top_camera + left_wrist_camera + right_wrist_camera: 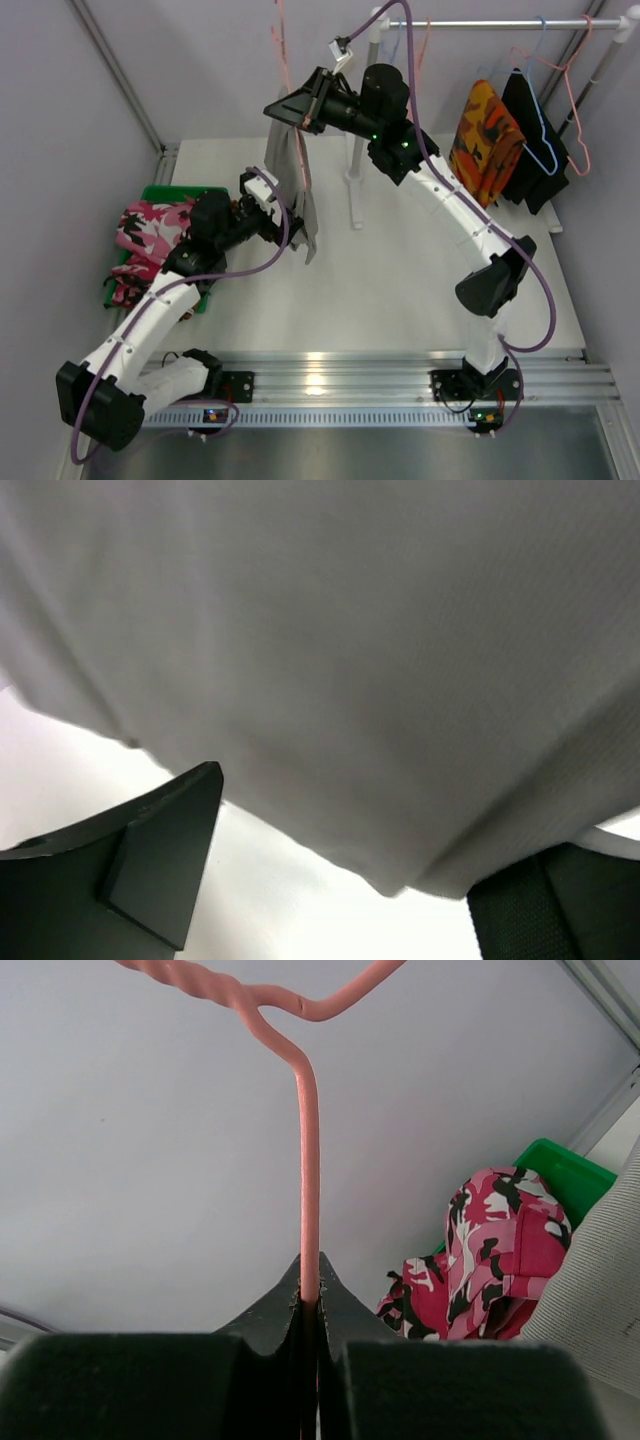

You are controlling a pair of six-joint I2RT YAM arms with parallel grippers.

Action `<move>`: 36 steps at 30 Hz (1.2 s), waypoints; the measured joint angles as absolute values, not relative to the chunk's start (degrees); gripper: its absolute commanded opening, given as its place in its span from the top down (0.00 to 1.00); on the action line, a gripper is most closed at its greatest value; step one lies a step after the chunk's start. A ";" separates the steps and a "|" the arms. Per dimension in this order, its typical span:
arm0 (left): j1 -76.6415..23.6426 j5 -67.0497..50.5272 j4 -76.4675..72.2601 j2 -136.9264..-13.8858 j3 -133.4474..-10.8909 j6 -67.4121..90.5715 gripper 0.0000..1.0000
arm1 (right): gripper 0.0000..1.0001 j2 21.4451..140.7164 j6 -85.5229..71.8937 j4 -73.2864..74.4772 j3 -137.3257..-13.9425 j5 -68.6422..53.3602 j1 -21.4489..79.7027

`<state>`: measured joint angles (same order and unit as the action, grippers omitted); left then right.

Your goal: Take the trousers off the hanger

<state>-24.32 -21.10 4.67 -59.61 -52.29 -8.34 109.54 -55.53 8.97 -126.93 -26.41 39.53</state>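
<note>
The light grey trousers (288, 175) hang from a pink wire hanger (283, 55) held up above the table. My right gripper (303, 108) is shut on the hanger's wire (308, 1160), as its wrist view shows (310, 1295). My left gripper (287, 218) is open at the lower part of the grey trousers. In the left wrist view the grey cloth (350, 660) hangs just in front of the spread fingers (150, 865), not pinched. The pink-red-white camouflage trousers (150, 235) lie in a green bin (170, 192). I cannot make out the rust-brown pair.
An orange-patterned garment (485, 130) and a black garment (532, 125) hang on a white rail (500, 22) at the back right. A white stand post (355, 175) rises mid-table behind the grey trousers. The camouflage trousers (490, 1250) and bin (560, 1165) show in the right wrist view.
</note>
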 measured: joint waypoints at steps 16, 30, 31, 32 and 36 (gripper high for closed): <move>-24.32 -12.95 2.74 -60.31 -54.57 -7.60 1.00 | 1.00 106.39 -55.27 8.56 -121.03 -27.59 39.55; -24.14 -7.03 17.32 -55.61 -81.34 6.15 1.00 | 1.00 102.67 -53.58 8.36 -107.24 -28.80 34.81; -23.97 -6.76 18.20 -55.88 -83.15 7.51 1.00 | 1.00 102.67 -53.25 8.45 -107.18 -28.84 34.92; -23.66 -6.48 18.74 -56.31 -85.10 8.73 1.00 | 1.00 102.67 -52.90 8.27 -106.87 -28.84 35.03; -22.52 -4.43 19.94 -59.31 -93.36 12.36 1.00 | 1.00 102.67 -51.11 8.14 -105.32 -28.82 35.73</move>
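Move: The grey trousers' lower end hangs between and just beyond the open left fingers, about 3 cm ahead, 1 cm to the right and 2 cm up. The pink hanger carrying them is roughly 4 cm ahead and 20 cm above the left hand. The green basket is some 30 cm to its left, 2 cm ahead and 26 cm below. From the right hand, which holds the hanger, that lower end is about 21 cm down, 1 cm back and 2 cm to the right. The grey trousers' lower end is pinched as the left hand eases about 2 cm forward and shuts its fingers, then carried up fast some 25 cm, also drifting left and back, the wrist rolling its left side down and swinging counter-clockwise. Keeping its pinch on the hanger, the right hand sinks about 10 cm, slightly right. ##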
